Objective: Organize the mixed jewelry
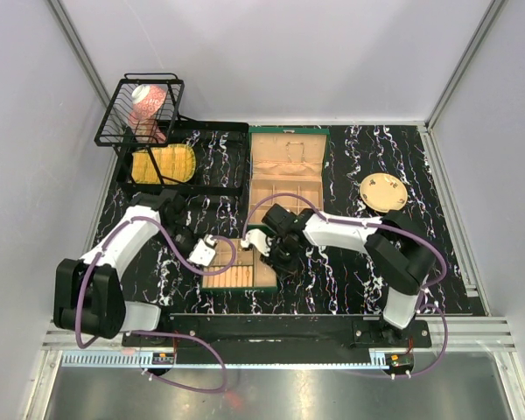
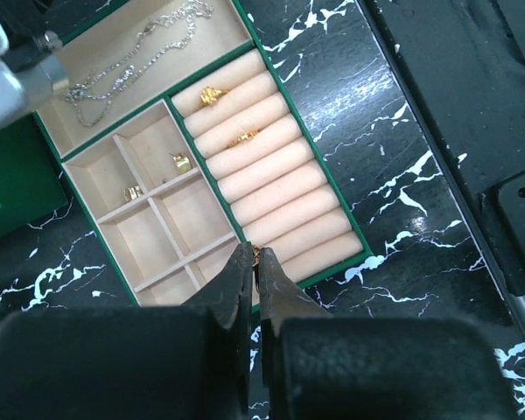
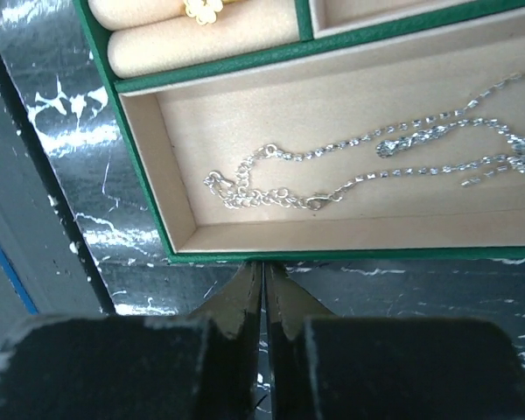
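Observation:
The green tray (image 2: 318,150) with beige compartments lies under both grippers. My left gripper (image 2: 256,254) is shut on a tiny gold piece (image 2: 257,255), its tips over the near end of the ring rolls. Two gold rings (image 2: 212,94) sit in the rolls, and small gold bits (image 2: 182,161) lie in the square cells. A silver chain (image 3: 332,175) lies loose in the long compartment. My right gripper (image 3: 263,265) is shut with nothing in it, just outside that compartment's green rim (image 3: 350,255). From above, the left gripper (image 1: 219,254) and right gripper (image 1: 267,255) flank the tray (image 1: 264,280).
The open green box (image 1: 286,166) stands behind the tray. A round tan plate (image 1: 383,191) sits at the right. A black wire basket (image 1: 144,109) and a black tray (image 1: 212,140) holding a yellow item occupy the back left.

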{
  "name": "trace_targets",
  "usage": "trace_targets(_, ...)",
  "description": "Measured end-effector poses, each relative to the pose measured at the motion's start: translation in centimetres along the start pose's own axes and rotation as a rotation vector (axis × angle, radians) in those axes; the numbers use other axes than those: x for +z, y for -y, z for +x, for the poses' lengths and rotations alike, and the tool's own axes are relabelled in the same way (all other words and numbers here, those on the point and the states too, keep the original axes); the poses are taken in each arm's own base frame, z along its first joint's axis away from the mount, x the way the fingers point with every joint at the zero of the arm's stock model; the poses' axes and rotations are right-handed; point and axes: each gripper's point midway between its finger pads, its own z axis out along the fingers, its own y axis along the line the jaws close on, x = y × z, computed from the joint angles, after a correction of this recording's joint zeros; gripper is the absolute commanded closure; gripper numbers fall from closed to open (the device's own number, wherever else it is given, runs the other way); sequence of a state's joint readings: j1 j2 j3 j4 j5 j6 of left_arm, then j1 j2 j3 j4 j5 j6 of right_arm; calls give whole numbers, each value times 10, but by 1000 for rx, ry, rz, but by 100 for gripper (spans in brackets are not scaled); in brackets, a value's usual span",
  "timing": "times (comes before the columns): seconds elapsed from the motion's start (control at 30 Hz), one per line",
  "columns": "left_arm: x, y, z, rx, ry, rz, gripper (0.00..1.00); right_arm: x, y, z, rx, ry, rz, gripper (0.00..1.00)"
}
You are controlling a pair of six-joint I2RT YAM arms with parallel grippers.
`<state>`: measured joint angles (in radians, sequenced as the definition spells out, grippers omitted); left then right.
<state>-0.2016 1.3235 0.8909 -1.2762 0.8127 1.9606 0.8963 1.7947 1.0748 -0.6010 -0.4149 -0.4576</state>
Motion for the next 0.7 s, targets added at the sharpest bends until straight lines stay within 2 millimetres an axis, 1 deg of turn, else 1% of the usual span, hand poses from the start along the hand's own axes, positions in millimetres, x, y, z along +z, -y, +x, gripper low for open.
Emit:
trace_targets(0.2,-5,-12,4,-15,19,-53,100,6,4,-18,-3,19,-4,93)
trace_targets(0.33,-11,-25,10,-18,12,-127,100,12,2,-32,-15,34,-11,94)
trace_targets(0.47,-19,-34,17,-116,-2,-217,100,17,0,-45,-17,56,-10,95)
trace_targets(0.6,-33,-46,26,-235,-18,-329,100,22,0,-58,-7,85,-4,96)
trace_targets(0.7,-40,-49,34,-315,-32,-397,100,24,0,-67,-2,104,0,96)
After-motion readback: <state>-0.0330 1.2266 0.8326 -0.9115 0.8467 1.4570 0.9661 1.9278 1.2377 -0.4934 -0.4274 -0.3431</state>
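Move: The right fingertips are low against the outside of the jewelry tray's right wall; the tray's middle is about 12 cm left and 4 cm ahead. The silver necklace lies about 5 cm ahead and 4 cm left, and the green box's base some 21 cm ahead and 2 cm right. The left hand holds a small gold piece above the tray's left edge, with the tray's small compartments about 4 cm ahead, 8 cm right and 6 cm below, and the ring rolls 4 cm back and 8 cm right. Still bearing on the tray's right wall with nearly shut fingertips, the right hand pushes steadily to the left along the table for about 7 cm. Meanwhile the left hand keeps its pinch on the gold piece and swings forward some 6.5 cm, then also a little left, staying above the tray and turning about 30 degrees counter-clockwise as it comes towards the small compartments. ##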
